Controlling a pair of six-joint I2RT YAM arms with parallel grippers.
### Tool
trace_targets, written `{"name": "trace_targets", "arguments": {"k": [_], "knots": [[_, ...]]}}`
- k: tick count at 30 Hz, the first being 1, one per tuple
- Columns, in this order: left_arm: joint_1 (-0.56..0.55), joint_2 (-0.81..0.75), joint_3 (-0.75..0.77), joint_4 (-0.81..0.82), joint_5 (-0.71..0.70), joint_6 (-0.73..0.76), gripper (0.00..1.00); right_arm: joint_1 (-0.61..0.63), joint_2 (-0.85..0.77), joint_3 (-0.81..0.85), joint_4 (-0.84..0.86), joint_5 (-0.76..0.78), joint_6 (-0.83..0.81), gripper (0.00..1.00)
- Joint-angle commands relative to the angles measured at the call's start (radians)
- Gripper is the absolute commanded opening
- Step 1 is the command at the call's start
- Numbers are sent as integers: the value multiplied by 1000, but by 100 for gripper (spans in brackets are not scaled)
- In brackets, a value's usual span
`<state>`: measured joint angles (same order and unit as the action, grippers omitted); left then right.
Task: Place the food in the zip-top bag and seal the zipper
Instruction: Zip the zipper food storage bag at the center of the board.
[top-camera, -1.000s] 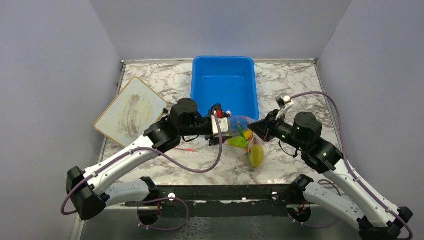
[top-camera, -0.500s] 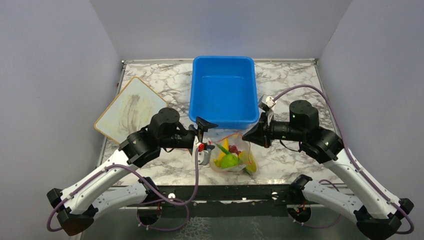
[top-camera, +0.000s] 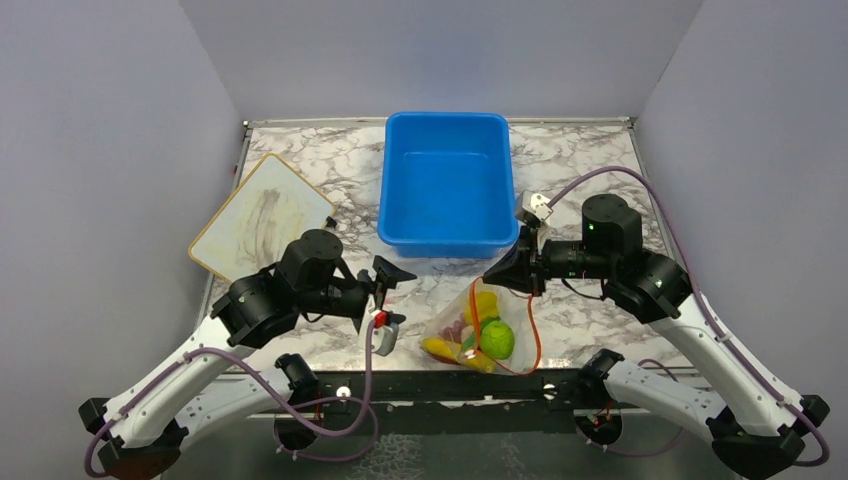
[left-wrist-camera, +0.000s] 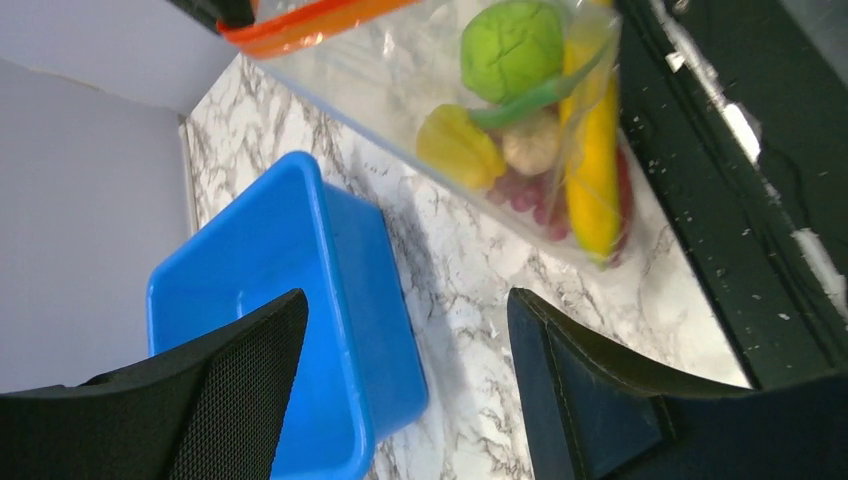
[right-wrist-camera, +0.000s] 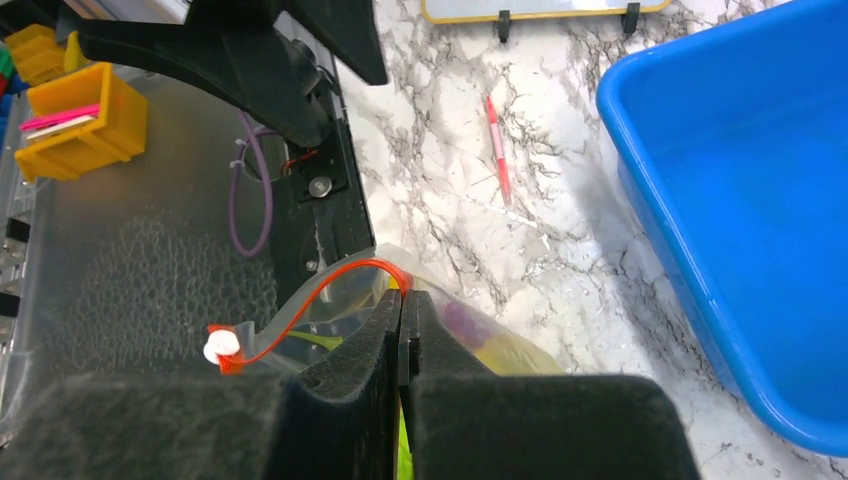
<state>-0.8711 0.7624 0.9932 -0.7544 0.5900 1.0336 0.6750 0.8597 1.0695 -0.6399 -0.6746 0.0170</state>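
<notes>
The zip-top bag (top-camera: 478, 328) is clear and sits by the table's near edge with the food inside: a green lime (top-camera: 497, 338), a yellow banana (top-camera: 445, 350), and in the left wrist view garlic (left-wrist-camera: 530, 140) and purple grapes (left-wrist-camera: 525, 190). My right gripper (top-camera: 497, 276) is shut on the bag's top corner, pinching the orange-red zipper (right-wrist-camera: 340, 280). The zipper's white slider (right-wrist-camera: 222, 347) sits at the strip's far end. My left gripper (top-camera: 385, 300) hovers left of the bag, open and empty, with tub and marble showing between its fingers (left-wrist-camera: 250, 370).
A blue tub (top-camera: 445, 180) stands at the back centre, just beyond the bag. A yellow-rimmed board (top-camera: 262, 222) lies at the left. A thin red stick (right-wrist-camera: 497, 150) lies on the marble. The black front rail (top-camera: 440, 385) runs under the bag's lower end.
The left gripper has come off the bag and drawn back left and toward the near edge. The right gripper has carried the bag toward the front, where it now hangs a little higher.
</notes>
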Motion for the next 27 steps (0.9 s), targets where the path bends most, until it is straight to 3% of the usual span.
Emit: {"name": "trace_targets", "arguments": {"k": [1,7,11,14,20,27], "knots": [[-2,-11,23,-41,188,-12,73,2,0,37,30,20,-28,1],[-2,-12,-79,103,279,-64,69,3,18,7,92,78,-22,1],[-2,-48,-217,315,244,-185,61,3,17,-11,105,87,-33,1],[-3,-59,-285,391,207,-217,62,2,16,-16,104,86,-34,1],[-2,-62,-353,476,122,-208,61,3,9,-16,104,83,-43,1],[-2,-55,-357,479,121,-199,52,3,27,-12,107,87,-34,1]]}}
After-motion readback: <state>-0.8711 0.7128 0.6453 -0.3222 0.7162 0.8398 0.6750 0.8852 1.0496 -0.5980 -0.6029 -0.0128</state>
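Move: The zipper slider, the white piece at the free end of the bag's orange zip, lies about 10 cm to the left hand's right, 9 cm back and 3 cm below. The lettuce inside the bag sits some 15 cm to this hand's right, 5 cm back and 10 cm below; the middle of the blue bin is roughly 25 cm ahead, 8 cm to the right and 20 cm below. From the right hand, still pinching the zip's other end, the slider lies about 10 cm back, 3 cm left and 6 cm below. The left hand sinks about 6 cm, first easing back some 3 cm and then coming most of the way forward again, while it edges about 3 cm right towards the zipper slider; its fingers level out a little and narrow from wide open to about half, touching nothing yet. The right hand keeps its pinch on the far end of the orange zip and draws it about 2 cm forward and slightly down, away from the blue bin's side of neither hand's work, then holds still. ##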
